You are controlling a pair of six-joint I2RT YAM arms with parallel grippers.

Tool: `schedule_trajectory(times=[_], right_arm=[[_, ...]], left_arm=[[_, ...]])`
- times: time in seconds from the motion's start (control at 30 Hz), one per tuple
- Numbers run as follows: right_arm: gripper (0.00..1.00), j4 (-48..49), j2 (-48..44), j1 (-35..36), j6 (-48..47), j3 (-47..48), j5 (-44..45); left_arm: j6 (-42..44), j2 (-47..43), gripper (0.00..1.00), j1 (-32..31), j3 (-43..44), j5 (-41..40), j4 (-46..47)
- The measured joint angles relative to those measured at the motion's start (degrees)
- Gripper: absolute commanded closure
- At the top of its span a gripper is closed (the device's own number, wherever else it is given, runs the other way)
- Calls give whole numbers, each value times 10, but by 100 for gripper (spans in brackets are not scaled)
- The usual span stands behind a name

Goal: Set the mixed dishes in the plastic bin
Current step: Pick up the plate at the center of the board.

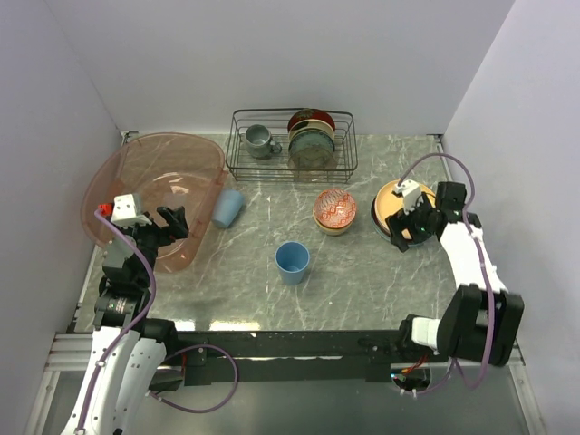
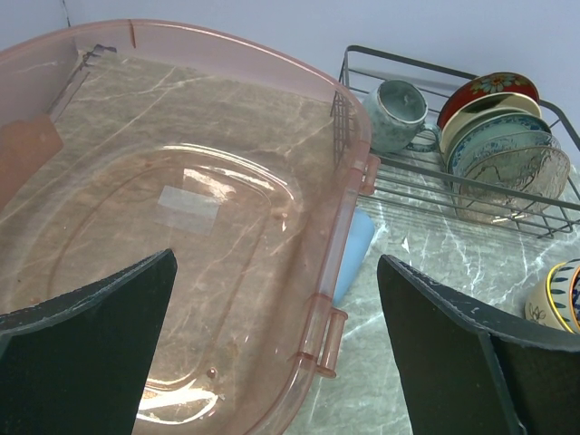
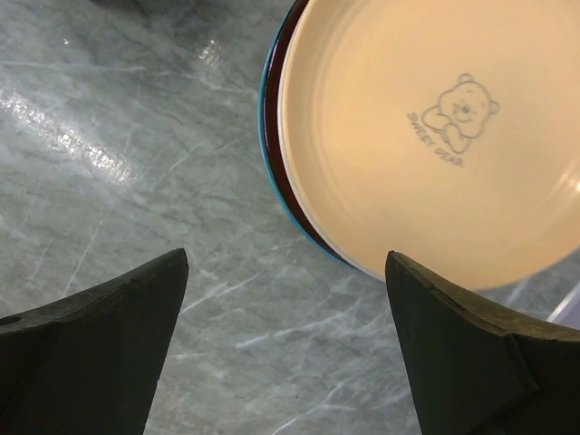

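Note:
The plastic bin (image 1: 172, 137) sits at the far left, translucent pink and with nothing in it (image 2: 181, 199). My left gripper (image 1: 172, 221) hangs open over its near right rim (image 2: 276, 263). An orange-yellow plate (image 3: 426, 136) with a bear print lies on a dark red plate (image 3: 270, 136) at the right. My right gripper (image 1: 412, 224) is open just above the stack's edge (image 3: 285, 258), holding nothing. A red-patterned bowl (image 1: 334, 210) stands mid-table. One light-blue cup (image 1: 292, 262) stands upright in front. Another light-blue cup (image 1: 228, 207) lies against the bin's right wall (image 2: 353, 254).
A black wire rack (image 1: 292, 168) stands at the back with a grey mug (image 1: 260, 140) and upright plates (image 1: 313, 140). White walls close in the left, back and right. Bare marble lies between the cup and the plate stack.

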Motion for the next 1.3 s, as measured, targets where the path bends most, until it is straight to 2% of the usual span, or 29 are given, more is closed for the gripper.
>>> schedule_trajectory(times=[0.33,0.53,0.67,0.93,1.23,1.3], right_arm=[[20,41,159,45,38,69,19],[30,46,203,65,68,106,28],[41,48,232,76,92,134,32],[52,42,261,98,123,141,40],[77,36,261,104,139,141,38],[79,35,260,104,142,141,37]], left_arm=[[3,0,1,0,0,0,3],[4,0,1,0,0,0,4],[4,-1,1,0,0,0,4],[4,-3,1,0,0,0,5],[4,-8,1,0,0,0,12],[4,-8,1,0,0,0,12]])
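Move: The yellow plate, top of the stack, has its middle about 8 cm ahead of the right hand, 3 cm to its right and 6 cm below; the rim's left edge is nearer the hand's line. The patterned bowls stand some 16 cm to the hand's left and 7 cm ahead, the upright blue cup about 26 cm left and 6 cm back. From the left hand that plate lies roughly 57 cm right, 11 cm ahead and 21 cm below. The right fingers come to straddle the yellow plate's left rim, one inside and one outside, closing from almost wide open to about a quarter. The hand gets there by going forward some 7 cm and down about 5, drifting nearly 5 cm left more and more towards the end, while the fingers tip about 15 degrees steeper. ##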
